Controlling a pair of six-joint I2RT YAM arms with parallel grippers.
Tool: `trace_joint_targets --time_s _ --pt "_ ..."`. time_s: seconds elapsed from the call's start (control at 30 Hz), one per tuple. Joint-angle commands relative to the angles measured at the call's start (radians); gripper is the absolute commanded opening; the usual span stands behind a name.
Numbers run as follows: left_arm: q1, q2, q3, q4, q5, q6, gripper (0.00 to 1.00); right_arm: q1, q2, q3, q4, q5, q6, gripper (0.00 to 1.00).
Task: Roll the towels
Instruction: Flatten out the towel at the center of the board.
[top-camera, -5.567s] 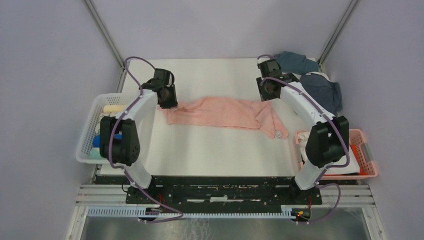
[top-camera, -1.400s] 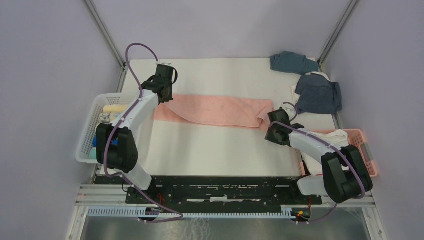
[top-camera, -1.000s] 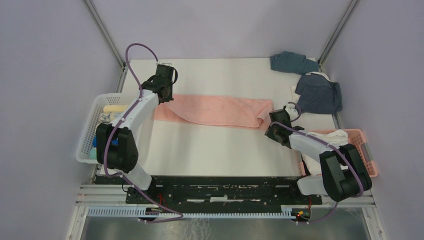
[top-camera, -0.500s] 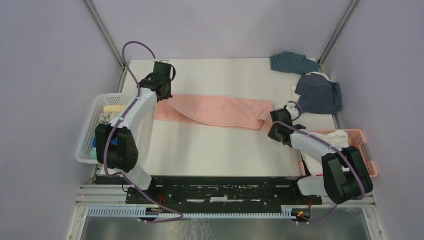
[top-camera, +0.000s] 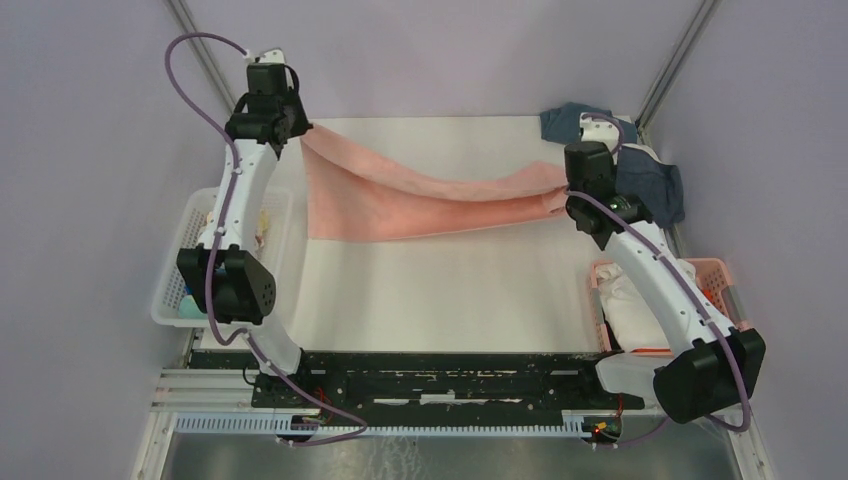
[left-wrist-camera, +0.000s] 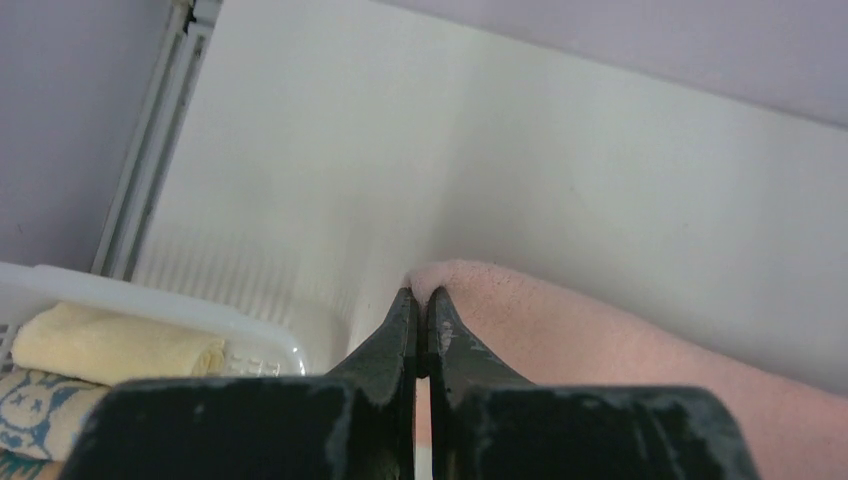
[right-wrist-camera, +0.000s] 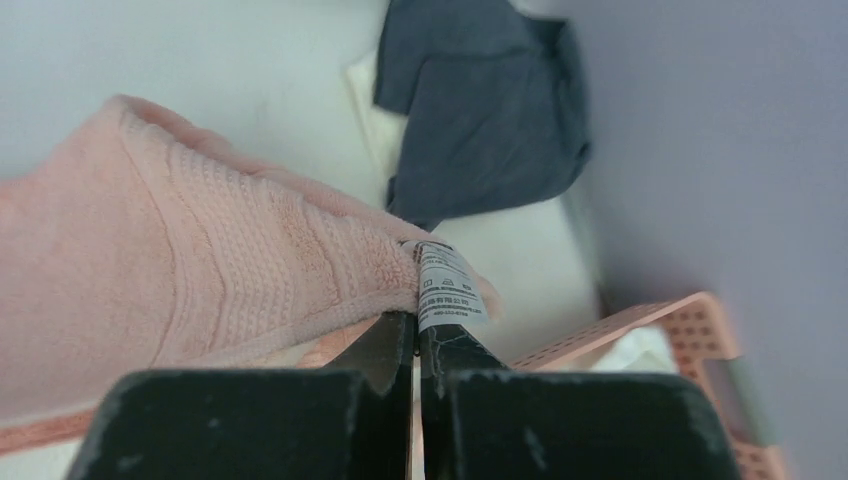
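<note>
A pink towel hangs stretched between both arms above the white table, its lower edge sagging to the table at the left. My left gripper is raised at the far left and shut on the towel's left corner. My right gripper is raised at the far right, shut on the towel's right corner next to its white label. Two dark blue towels lie crumpled at the far right corner. A white towel sits in the pink basket.
A white lattice basket at the left edge holds rolled towels, a cream one among them. The pink basket stands at the right edge under my right arm. Metal frame posts rise at both far corners.
Both arms have lifted, and the left one has moved toward the far side. The right gripper has shut on the towel's right corner and carried it up. The towel, flat before, now hangs stretched between them.
</note>
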Motion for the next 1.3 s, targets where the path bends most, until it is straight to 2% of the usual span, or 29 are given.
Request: trace_joint_targets --time_s 0.0,0.1,0.2,0.37,0.5,0.7,0.87,1.03,1.27 --pt "0.043 -0.039 0.113 0.004 0.072 -0.093 0.03 -0.008 -0.049 0.147 -0.066 0.206 -0.267 0.00" --pt "0.072 -0.098 0.101 0.010 0.090 -0.111 0.03 -0.008 -0.093 0.158 -0.085 0.225 -0.338 0.00" --pt "0.101 -0.165 0.044 0.033 0.104 -0.121 0.03 -0.008 -0.138 0.154 -0.144 0.140 -0.324 0.00" --pt "0.111 -0.272 -0.068 0.044 0.139 -0.130 0.03 -0.008 -0.172 0.160 -0.292 -0.258 -0.201 0.04" --pt "0.110 -0.357 -0.225 0.070 0.172 -0.134 0.03 -0.008 -0.139 0.117 -0.360 -0.463 -0.141 0.10" --pt "0.110 -0.421 -0.509 0.148 0.246 -0.158 0.03 -0.008 -0.007 -0.044 -0.274 -0.523 -0.064 0.09" --pt "0.110 -0.423 -0.625 0.175 0.246 -0.154 0.03 -0.008 0.158 -0.096 -0.174 -0.568 -0.023 0.07" --pt "0.110 -0.415 -0.674 0.183 0.242 -0.145 0.03 -0.006 0.253 -0.086 -0.165 -0.574 -0.011 0.17" --pt "0.110 -0.423 -0.685 0.186 0.247 -0.145 0.03 0.000 0.215 -0.082 -0.204 -0.606 0.030 0.31"
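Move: Both hands already hold a raised end of the pink towel. The board's centre lies about 15 cm back, 29 cm right and 27 cm below the left hand, with the white basket some 22 cm left and 19 cm back of that hand. From the right hand the centre is 2 cm back, 27 cm left and 22 cm below; the blue towels lie 19 cm right, 7 cm ahead, the pink basket 28 cm right, 18 cm back. Both hands flick the held towel up about 7 cm, then back and down; right veers left, opens slightly. ##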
